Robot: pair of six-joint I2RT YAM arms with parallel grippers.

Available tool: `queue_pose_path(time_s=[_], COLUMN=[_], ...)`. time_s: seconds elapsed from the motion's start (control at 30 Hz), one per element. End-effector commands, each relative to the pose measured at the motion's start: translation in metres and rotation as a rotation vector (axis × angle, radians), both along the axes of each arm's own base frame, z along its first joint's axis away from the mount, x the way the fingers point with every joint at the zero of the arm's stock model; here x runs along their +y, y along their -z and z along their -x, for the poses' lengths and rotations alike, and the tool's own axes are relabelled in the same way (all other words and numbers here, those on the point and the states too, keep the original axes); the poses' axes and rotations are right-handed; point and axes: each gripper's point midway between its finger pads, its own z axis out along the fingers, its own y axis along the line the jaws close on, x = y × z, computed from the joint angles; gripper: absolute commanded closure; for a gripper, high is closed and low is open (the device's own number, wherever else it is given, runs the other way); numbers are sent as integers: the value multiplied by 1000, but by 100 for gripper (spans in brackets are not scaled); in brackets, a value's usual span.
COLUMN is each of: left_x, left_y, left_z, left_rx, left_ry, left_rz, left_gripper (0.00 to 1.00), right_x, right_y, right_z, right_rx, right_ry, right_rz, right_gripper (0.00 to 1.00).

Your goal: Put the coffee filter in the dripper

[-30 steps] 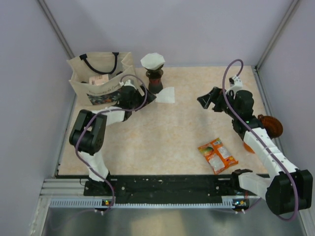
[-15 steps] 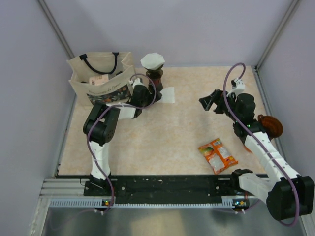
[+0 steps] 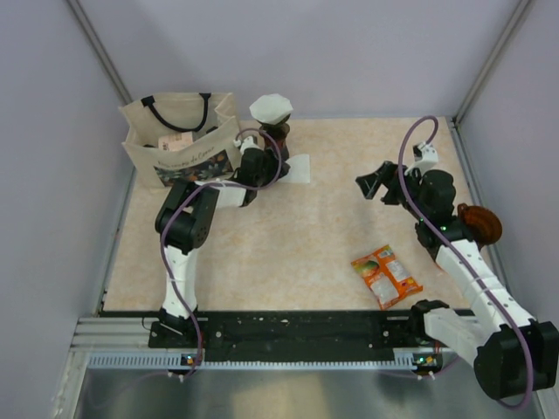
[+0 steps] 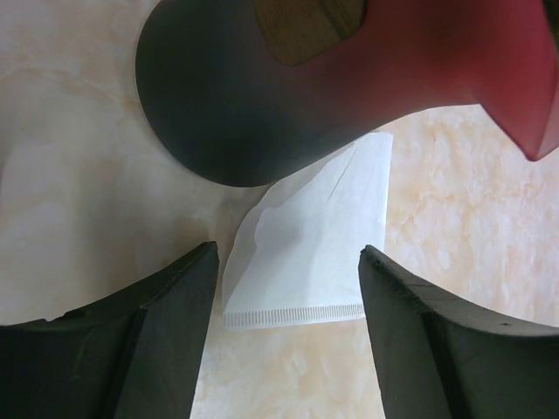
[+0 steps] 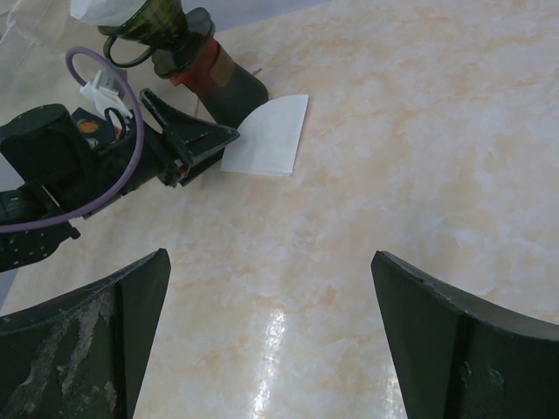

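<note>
A flat, folded white coffee filter lies on the table just right of a dark red stand. The olive-green dripper sits on that stand, with a white paper cone in its mouth. My left gripper is low at the flat filter's left edge and open. The filter's crimped edge lies between the fingertips, touching neither. The stand's dark base fills the top of the left wrist view. My right gripper hangs open over bare table to the right.
A beige tote bag with items inside stands at the back left, next to the left arm. An orange snack packet lies front right. A reddish-brown object sits at the right edge. Grey walls enclose the table.
The left arm has reached right and forward until its fingers straddle the flat filter's edge, and its jaws have narrowed somewhat. The right arm has barely shifted.
</note>
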Motion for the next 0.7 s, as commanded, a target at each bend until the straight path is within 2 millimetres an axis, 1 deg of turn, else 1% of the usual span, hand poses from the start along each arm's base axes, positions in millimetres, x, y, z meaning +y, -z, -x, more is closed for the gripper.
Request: queue_pose_path(time_s=[0.0,0.1,0.17,0.33,0.4,0.43,0.47,0.67], left_x=[-8,-9,-10,-13,-13,-13,-18,-22], left_y=[9,14,13,19,21,22,23,28], left_z=[1,2,2,3,3,2,5,6], left_rx=[35,53,54,76,88,91,104,125], left_ry=[14,16,17,24,21,22,51,64], left_rz=[1,-7,-4,-18,-21,-22,-6,-7], left_gripper=[31,38,41,46,50,50,53,64], right_x=[-2,-1,-3,-3,-5,-4,-4,-10], right_y=[-14,-16,-17,-17,-17,-18,-20,-18], right_z=[3,4,4,7,8,8,9,11], right_rx=[-60,-65,-70,-69,-70,-74,-78,-77], right_ry=[4,2,9,9,13,14,13,40], right_rz=[11,7,8,11,12,10,11,21], right_gripper=[1,1,1,1,1,1,1,1])
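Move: Just beyond and to the right of the left hand lies the spare flat coffee filter, its middle about 2 cm ahead, 3 cm right and 2 cm below. The carafe stands about 5 cm ahead and 2 cm left of the hand, carrying the dripper some 16 cm above hand height; the tote bag is roughly 23 cm left and 5 cm ahead. From the idle right hand the flat filter is about 20 cm ahead, 16 cm left and 20 cm below. Closing its fingers from about three-quarters to some two-fifths open, the left hand eases about 1.5 cm right and 1 cm down beside the carafe's foot, tipping its fingers slightly further down. The left finger comes against the flat filter's left edge and pushes it to the right, while the right finger comes over the paper. ##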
